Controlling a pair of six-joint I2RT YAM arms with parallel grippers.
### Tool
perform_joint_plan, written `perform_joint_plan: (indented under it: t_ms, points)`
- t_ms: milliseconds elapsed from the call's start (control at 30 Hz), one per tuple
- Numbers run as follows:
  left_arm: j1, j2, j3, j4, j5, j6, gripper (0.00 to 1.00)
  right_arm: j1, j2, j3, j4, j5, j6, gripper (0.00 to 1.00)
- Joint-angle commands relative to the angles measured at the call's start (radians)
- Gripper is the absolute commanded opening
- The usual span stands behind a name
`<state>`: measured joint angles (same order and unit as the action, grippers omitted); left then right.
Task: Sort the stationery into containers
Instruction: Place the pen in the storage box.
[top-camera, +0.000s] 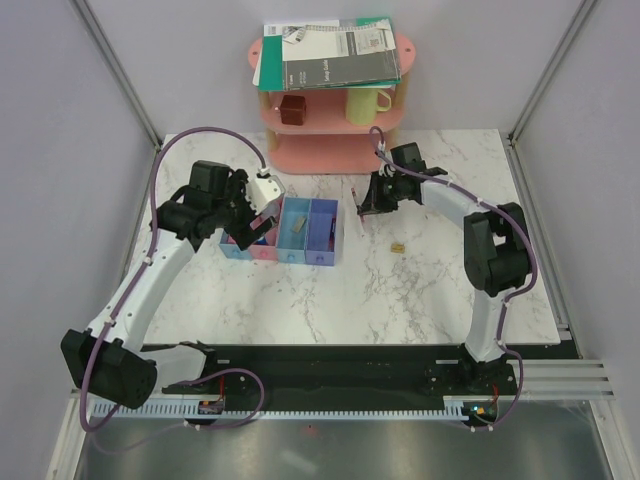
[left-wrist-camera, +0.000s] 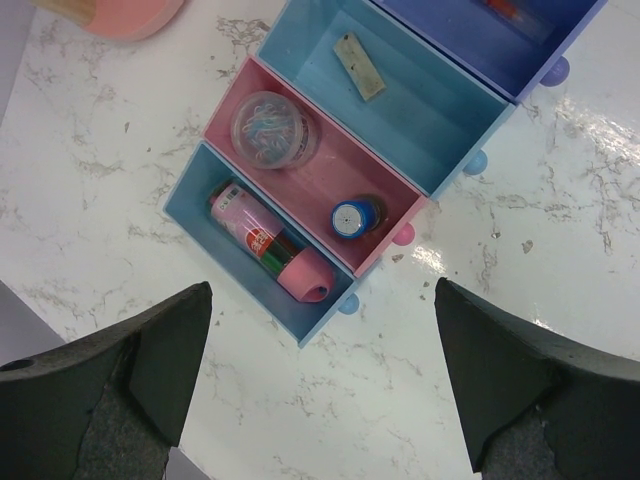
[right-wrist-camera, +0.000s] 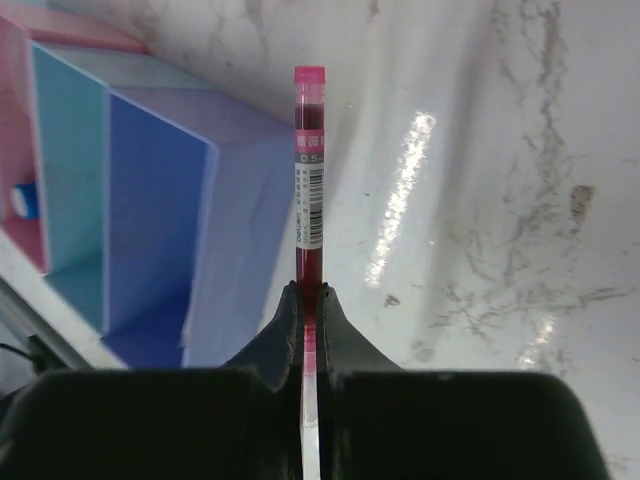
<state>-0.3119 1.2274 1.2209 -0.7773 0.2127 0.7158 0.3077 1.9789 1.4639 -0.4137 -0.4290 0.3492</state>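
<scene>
Four joined containers (top-camera: 322, 235) sit mid-table. The blue tray (left-wrist-camera: 190, 190) holds a pink cylinder (left-wrist-camera: 270, 245). The pink tray (left-wrist-camera: 330, 170) holds a round disc of clips (left-wrist-camera: 272, 130) and a blue-capped tube (left-wrist-camera: 353, 218). A tan block (left-wrist-camera: 359, 66) lies in the light blue tray (left-wrist-camera: 430, 110). My left gripper (left-wrist-camera: 322, 290) hovers open over the trays' near end, holding nothing. My right gripper (right-wrist-camera: 310, 295) is shut on a thin red pen (right-wrist-camera: 309, 170), just right of the violet-blue tray (right-wrist-camera: 155, 220). Another small tan block (top-camera: 397, 246) lies loose on the marble.
A pink shelf rack (top-camera: 330, 135) stands at the back with grey-green notebooks (top-camera: 330, 55) on top, and a yellow mug (top-camera: 365, 100) and brown cube (top-camera: 293, 108) inside. Grey walls close in left and right.
</scene>
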Motion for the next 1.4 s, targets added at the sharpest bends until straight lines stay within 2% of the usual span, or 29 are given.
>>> perform_joint_plan:
  t_ms: [0,167,367,833,1300,1367]
  points:
    - [-0.006,-0.043,0.005,0.0,0.005,0.01,1.0,0.007,-0.048,0.001,0.208,-0.152,0.21,0.0]
    - [-0.007,-0.049,0.003,-0.01,-0.009,0.019,1.0,0.048,-0.057,-0.025,0.352,-0.139,0.312,0.0]
    - [-0.007,-0.046,0.011,-0.011,-0.004,0.017,1.0,0.128,-0.069,-0.037,0.391,-0.064,0.359,0.0]
    - [-0.007,-0.068,-0.001,-0.014,0.001,0.031,1.0,0.165,-0.138,-0.203,0.406,0.033,0.324,0.0]
    - [-0.007,-0.06,0.017,-0.02,-0.003,0.03,1.0,0.22,-0.107,-0.205,0.435,0.045,0.301,0.0]
    - [-0.007,-0.06,0.015,-0.02,-0.001,0.031,1.0,0.223,-0.109,-0.203,0.435,0.044,0.294,0.05]
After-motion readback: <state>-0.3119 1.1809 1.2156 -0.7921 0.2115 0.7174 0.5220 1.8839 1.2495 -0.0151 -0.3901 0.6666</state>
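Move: The storage box's dark blue compartment, where the held pen is to go, is centred about 12 cm to the right hand's left, 6 cm back and 5 cm below. Another pen already inside lies some 9 cm left, 5 cm back; the light blue compartment is 21 cm left and 6 cm back. A tan eraser sits 11 cm right, 11 cm back. From the raised left hand, the dark blue compartment is roughly 17 cm right, 4 cm ahead and 18 cm below. The pen, still pinched in the right hand's shut fingers, is carried about 10 cm left to above the dark blue compartment, first rising some 5 cm and easing forward. It then comes back to end about 4 cm nearer the base and sinks about 3 cm, while the wrist rolls its left side up by roughly 15 degrees. ##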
